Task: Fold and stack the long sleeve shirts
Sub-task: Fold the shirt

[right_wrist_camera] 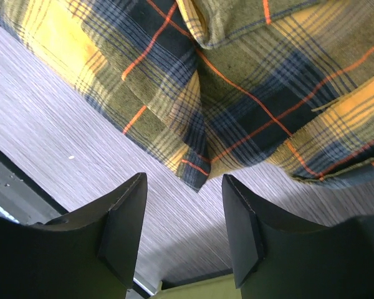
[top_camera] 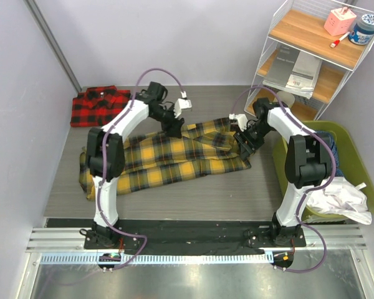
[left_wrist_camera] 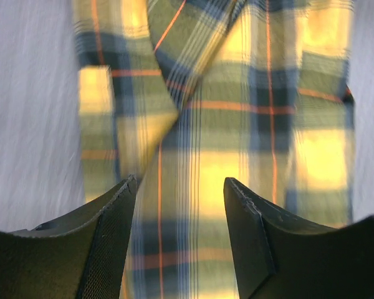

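Note:
The yellow-and-black check shirt (top_camera: 174, 159) lies partly folded in a long band across the middle of the table. The red-and-black check shirt (top_camera: 101, 106) rests folded at the back left corner. My left gripper (top_camera: 172, 128) hovers over the yellow shirt's far edge. In the left wrist view it (left_wrist_camera: 179, 187) stands open, with blurred plaid cloth (left_wrist_camera: 237, 124) below the jaws and nothing pinched. My right gripper (top_camera: 244, 142) is at the shirt's right end. It (right_wrist_camera: 184, 187) is open over bare table, just short of a pointed cloth corner (right_wrist_camera: 193, 171).
A green bin (top_camera: 361, 163) stands at the right with white cloth (top_camera: 336, 196) spilling over its near rim. A wire shelf unit (top_camera: 311, 56) with small items fills the back right. Walls close off the left and back.

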`<state>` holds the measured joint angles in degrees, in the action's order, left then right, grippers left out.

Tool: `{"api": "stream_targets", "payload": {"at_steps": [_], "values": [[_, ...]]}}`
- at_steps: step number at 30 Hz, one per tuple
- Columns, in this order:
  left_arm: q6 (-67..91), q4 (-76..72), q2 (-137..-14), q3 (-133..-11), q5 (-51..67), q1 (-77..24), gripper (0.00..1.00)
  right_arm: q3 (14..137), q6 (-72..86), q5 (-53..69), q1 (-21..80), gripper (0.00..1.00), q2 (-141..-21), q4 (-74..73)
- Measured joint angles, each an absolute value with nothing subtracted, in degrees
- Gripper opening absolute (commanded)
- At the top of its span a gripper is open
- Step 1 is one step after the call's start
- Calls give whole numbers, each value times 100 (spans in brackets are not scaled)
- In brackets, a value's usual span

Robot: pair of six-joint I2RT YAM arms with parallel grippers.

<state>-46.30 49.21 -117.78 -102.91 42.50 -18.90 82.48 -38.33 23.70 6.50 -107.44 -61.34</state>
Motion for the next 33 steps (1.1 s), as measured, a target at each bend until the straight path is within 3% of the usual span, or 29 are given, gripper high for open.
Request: {"api": "stream_targets", "payload": {"at_steps": [9, 13, 16, 17, 18, 21, 23, 33], "values": [[-4506, 4650, -12656, -10575, 4014, -2471, 57, 8066, -3673, 2698, 635, 50, -10836, -5887], [-4681, 4648, -12704, -10575, 3905, -2630, 49, 7970, -3590, 2722, 635, 37, -10995, -5758], [-4821, 4650, -12739, -10575, 3854, -2696, 34, 7966, -3562, 2738, 635, 22, -11104, -5690], [-4858, 4652, -12750, -10575, 3848, -2705, 26, 7964, -3535, 2742, 635, 20, -11115, -5664], [-4882, 4652, -12759, -10575, 3835, -2718, 12, 7964, -3544, 2742, 635, 16, -11115, -5655], [-5026, 4648, -12768, -10573, 3802, -2731, 0, 7966, -3518, 2770, 635, 6, -11115, -5631], [-5046, 4650, -12766, -10571, 3793, -2729, 0, 7966, -3507, 2794, 635, 1, -11115, -5638], [-5179, 4617, -12234, -10138, 3822, -2716, 0, 7970, -3509, 2976, 626, 1, -10757, -5736]]}}
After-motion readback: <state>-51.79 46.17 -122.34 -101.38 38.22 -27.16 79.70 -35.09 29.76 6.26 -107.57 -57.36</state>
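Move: The long plaid shirt lies folded into a strip under both hands. Its cloth ridge near mid-length is about 6 cm right of the left hand, 1 cm back and 7 cm below. The folded right end sits about 1 cm left of the right hand, level fore and aft, 3 cm below. The red shirt lies some 36 cm left and 12 cm ahead of the left hand; the green bin's middle is roughly 36 cm right and 6 cm back of the right hand. The shirt's mid-length ridge is met by the left hand coming down about 7 cm and some 5 cm to the right, turning roughly 10 degrees clockwise; its folded right end by the right hand sinking about 3 cm and edging left. Both half-open grippers then shut, each pinching cloth, and start to rise about 2 cm. ##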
